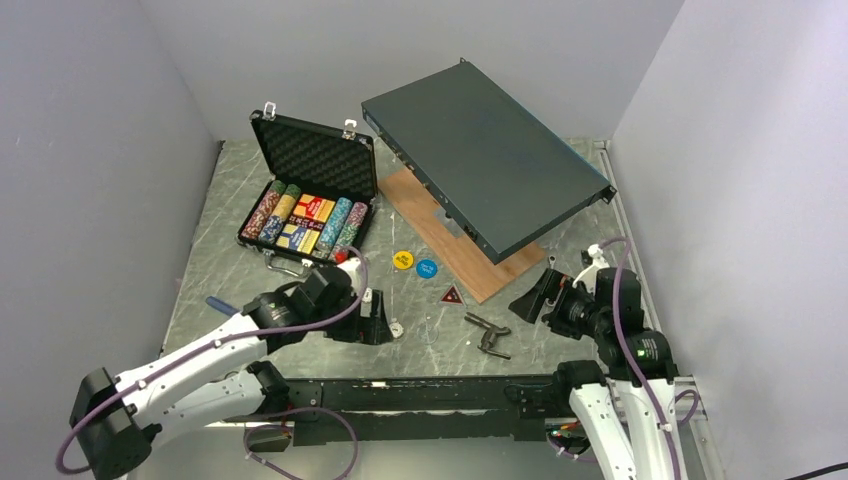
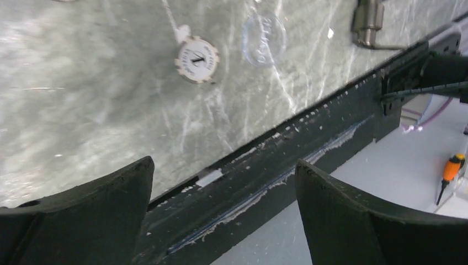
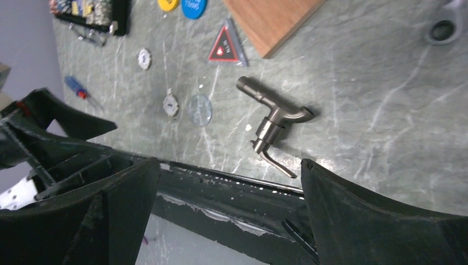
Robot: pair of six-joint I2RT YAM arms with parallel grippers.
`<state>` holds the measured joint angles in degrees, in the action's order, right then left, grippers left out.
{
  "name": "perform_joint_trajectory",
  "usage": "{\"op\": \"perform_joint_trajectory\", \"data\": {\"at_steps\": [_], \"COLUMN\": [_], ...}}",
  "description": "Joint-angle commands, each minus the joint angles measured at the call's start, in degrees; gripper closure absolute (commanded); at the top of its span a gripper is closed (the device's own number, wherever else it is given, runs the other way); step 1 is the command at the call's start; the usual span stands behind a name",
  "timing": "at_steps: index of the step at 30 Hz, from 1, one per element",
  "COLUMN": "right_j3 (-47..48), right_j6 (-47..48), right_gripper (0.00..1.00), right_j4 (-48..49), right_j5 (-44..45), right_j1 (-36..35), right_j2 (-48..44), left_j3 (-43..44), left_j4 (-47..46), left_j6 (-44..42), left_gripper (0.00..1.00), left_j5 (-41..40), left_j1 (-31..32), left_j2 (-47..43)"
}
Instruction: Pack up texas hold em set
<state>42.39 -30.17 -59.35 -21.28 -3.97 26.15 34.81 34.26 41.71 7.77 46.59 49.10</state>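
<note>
The texas hold em set's black briefcase [image 1: 312,158] lies open at the back left, grey foam in its lid and rows of multicoloured chips [image 1: 305,220] in its tray. On the table to its right lie a yellow disc [image 1: 403,259], a blue disc [image 1: 427,268] and a red triangle [image 1: 452,295]. A white chip [image 2: 197,52] and a clear disc [image 2: 264,40] lie near the front edge. My left gripper [image 1: 373,317] hangs open beside the white chip, nothing between its fingers. My right gripper [image 1: 535,295] is open and empty at the right.
A large dark-grey metal box [image 1: 485,155] rests tilted on a wooden board [image 1: 455,245] at the back right. A metal tap [image 1: 488,333] lies near the front edge between the arms. A blue screwdriver [image 1: 222,304] lies at the left. Grey walls enclose three sides.
</note>
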Motion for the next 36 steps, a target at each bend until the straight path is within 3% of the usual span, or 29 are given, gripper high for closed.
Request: {"op": "perform_joint_trajectory", "data": {"at_steps": [1,6,15,21,27,36], "right_j3": [-3.8,-5.96,-7.66,-9.38,-11.26,-12.51], "right_j6": [-0.56,-0.13,2.85,1.21,-9.92,-20.18], "right_gripper": [0.0,0.0,0.0,0.0,0.0,0.0], "right_j4": [5.7,6.13,3.98,5.15,16.01,30.4], "right_j5": [-8.37,-11.22,-15.52,-11.05,4.82,41.43], "right_j1": [-0.14,-0.13,-0.35,-6.15,-25.89,-63.12], "right_j2": [-2.75,-4.17,-5.34,0.7,5.37,10.69], "left_j3": [0.64,3.9,5.49,7.42,9.02,8.33], "left_j4": [-6.21,-5.4,-6.74,-4.43,-1.6,2.87], "left_j6": [3.86,6.35,7.29,7.42,7.37,8.16], "left_gripper": [0.01,0.01,0.01,0.01,0.01,0.01], "left_j5": [-0.27,-7.36,-13.41,-16.86,-19.69,-23.47], "left_j1": [6.12,12.1,12.39,12.31,12.12,12.12], "left_j2": [3.57,8.71,6.33,2.98,0.0,-6.23]}}
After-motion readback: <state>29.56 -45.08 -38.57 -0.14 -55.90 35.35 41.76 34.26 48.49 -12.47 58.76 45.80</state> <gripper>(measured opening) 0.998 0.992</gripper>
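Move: About 24 cm to the right hand's left, 3 cm ahead and 17 cm below lies the clear dealer button. The metal tap is 9 cm left and 2 cm ahead, the triangular button 18 cm left and 12 cm ahead, both as far below. From the left hand, the near white chip lies roughly 5 cm ahead, 5 cm right and 10 cm below; the far chip is 14 cm ahead and 2 cm left, the dealer button 4 cm ahead and 12 cm right. Sweeping left about 10 cm, the right hand sinks some 7 cm and draws back 4, open fingers turning nearly 30 degrees counter-clockwise as it passes the tap's near side towards the dealer button. The open left hand first dips back and right, then reverses, rising about 8 cm and easing forward, fingers tilting up slightly, away from the near chip. ##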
